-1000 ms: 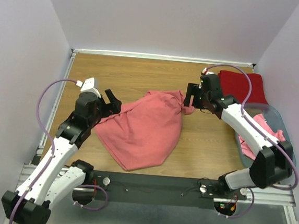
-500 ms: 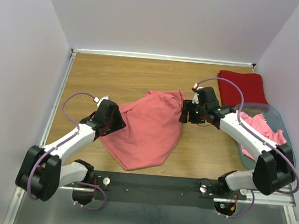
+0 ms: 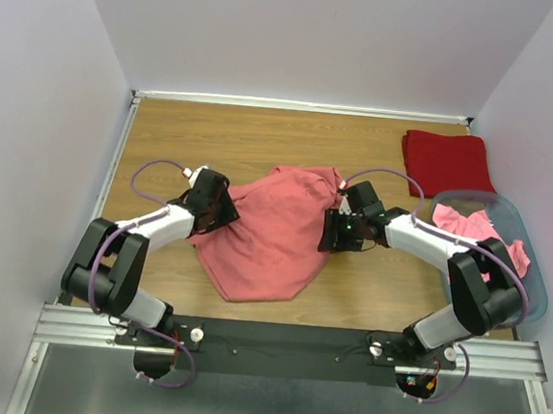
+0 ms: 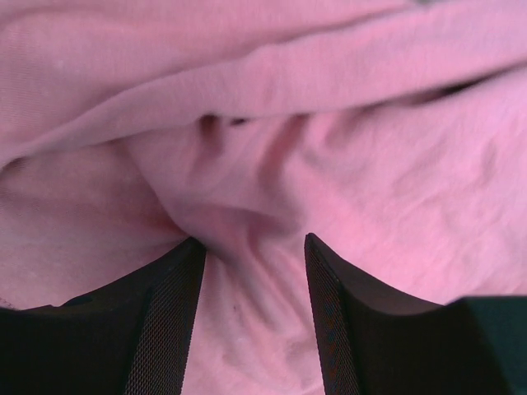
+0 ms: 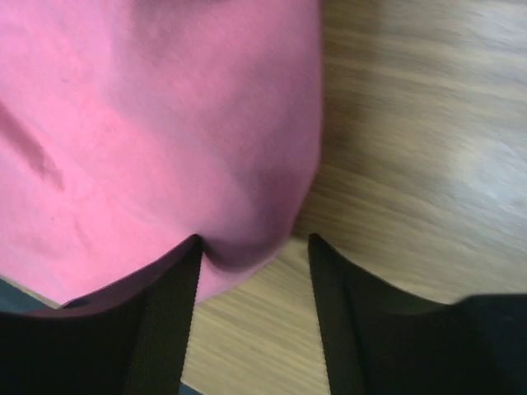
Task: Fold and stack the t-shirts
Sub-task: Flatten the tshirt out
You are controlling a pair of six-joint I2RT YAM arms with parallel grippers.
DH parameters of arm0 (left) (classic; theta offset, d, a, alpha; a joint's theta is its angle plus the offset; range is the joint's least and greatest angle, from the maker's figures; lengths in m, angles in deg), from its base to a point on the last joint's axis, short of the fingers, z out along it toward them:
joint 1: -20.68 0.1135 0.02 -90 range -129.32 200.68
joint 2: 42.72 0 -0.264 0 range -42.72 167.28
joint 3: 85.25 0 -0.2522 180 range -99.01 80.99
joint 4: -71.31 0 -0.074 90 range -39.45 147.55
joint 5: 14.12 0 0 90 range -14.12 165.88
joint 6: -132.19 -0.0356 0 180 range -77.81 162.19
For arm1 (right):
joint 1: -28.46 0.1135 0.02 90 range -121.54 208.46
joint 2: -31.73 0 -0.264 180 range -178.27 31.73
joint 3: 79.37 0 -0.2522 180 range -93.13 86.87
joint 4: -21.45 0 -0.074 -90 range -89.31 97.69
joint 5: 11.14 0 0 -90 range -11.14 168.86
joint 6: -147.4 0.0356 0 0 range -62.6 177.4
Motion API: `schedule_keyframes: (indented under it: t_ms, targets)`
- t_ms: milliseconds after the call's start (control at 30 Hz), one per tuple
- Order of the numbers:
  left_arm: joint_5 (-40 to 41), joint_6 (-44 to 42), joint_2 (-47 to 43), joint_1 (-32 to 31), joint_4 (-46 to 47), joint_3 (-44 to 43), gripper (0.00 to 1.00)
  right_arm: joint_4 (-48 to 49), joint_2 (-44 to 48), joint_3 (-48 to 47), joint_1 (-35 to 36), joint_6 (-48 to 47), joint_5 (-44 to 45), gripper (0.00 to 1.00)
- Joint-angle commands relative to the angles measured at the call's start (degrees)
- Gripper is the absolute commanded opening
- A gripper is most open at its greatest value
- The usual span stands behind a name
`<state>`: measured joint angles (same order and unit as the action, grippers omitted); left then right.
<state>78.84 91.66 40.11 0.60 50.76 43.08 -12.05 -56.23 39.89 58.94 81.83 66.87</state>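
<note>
A salmon-pink t-shirt (image 3: 269, 240) lies crumpled on the wooden table (image 3: 215, 134) between my arms. My left gripper (image 3: 222, 212) is low at its left edge. In the left wrist view the left gripper (image 4: 251, 317) is open, with wrinkled pink cloth (image 4: 263, 164) filling the gap between the jaws. My right gripper (image 3: 332, 233) is low at the shirt's right edge. In the right wrist view the right gripper (image 5: 255, 321) is open; the cloth's edge (image 5: 165, 123) touches one finger and bare wood (image 5: 412, 123) shows in the gap. A folded deep red t-shirt (image 3: 447, 160) lies at the back right.
An oval grey-blue basket (image 3: 531, 287) at the right edge holds more pink t-shirts (image 3: 474, 224), just behind my right forearm. Purple walls close in the table at left, back and right. The arms' base rail (image 3: 284, 341) runs along the near edge.
Both grippers came down and inward onto the shirt: the left mostly straight down onto its left edge, the right from the top right corner down to the right edge. The shirt bunched narrower.
</note>
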Motion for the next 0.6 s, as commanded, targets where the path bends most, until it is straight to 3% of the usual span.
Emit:
schedule_keyframes:
  t_ms: [0, 100, 133, 233, 400, 500, 567]
  targets:
    - [2.05, -4.72, 7.32, 4.33, 0.2, -4.43, 0.6, 6.73, -3.08, -0.39, 2.91, 2.47, -2.78, 0.44]
    - [2.75, -7.8, 11.9, 6.53, 0.11, -12.14, 0.6, 8.4, -5.11, -2.32, 5.99, 4.74, -3.04, 0.23]
    - [3.01, -10.16, 15.66, 6.89, -0.68, -14.8, 0.6, 9.45, -6.68, -4.59, 7.56, 5.28, -2.69, 0.11]
    - [2.84, -13.52, 22.87, 7.59, -2.26, -26.92, 0.61, 9.99, -9.94, -9.69, 8.63, 6.77, -2.25, 0.01]
    - [5.02, -18.96, 25.02, 8.12, -4.28, -40.99, 0.69, 9.82, -14.6, -23.82, 8.72, 9.06, -0.85, 0.01]
    - [6.96, -19.15, 18.18, 8.12, -4.99, -39.45, 0.8, 9.64, -14.52, -27.28, 8.63, 10.2, 2.84, 0.01]
    - [8.89, -16.61, 10.02, 8.12, -5.34, -32.78, 0.85, 9.73, -13.99, -29.3, 8.63, 10.12, 3.63, 0.01]
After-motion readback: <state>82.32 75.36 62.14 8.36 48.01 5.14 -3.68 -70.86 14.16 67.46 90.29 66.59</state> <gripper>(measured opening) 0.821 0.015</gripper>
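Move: The t-shirt's right edge lies right at the open right fingertips, about 1 cm to their left and 1 cm below; its far right corner is some 18 cm ahead of that hand, its near hem about 17 cm back and 16 cm to the left, and the folded red shirt roughly 25 cm ahead and 35 cm to the right. Under the half-open left fingers, about 1 cm down, is the creased left part of the shirt, its far edge some 7 cm ahead. The shirt's right edge is pinched as the right fingers close fully while skimming left low over the table; that hand then lifts it, carrying it on forward and left, about 14 cm leftward in all. On the shirt's left part, the half-open left fingers push the cloth forward along the table, then rise off it and open wider, some 18 cm farther out. ##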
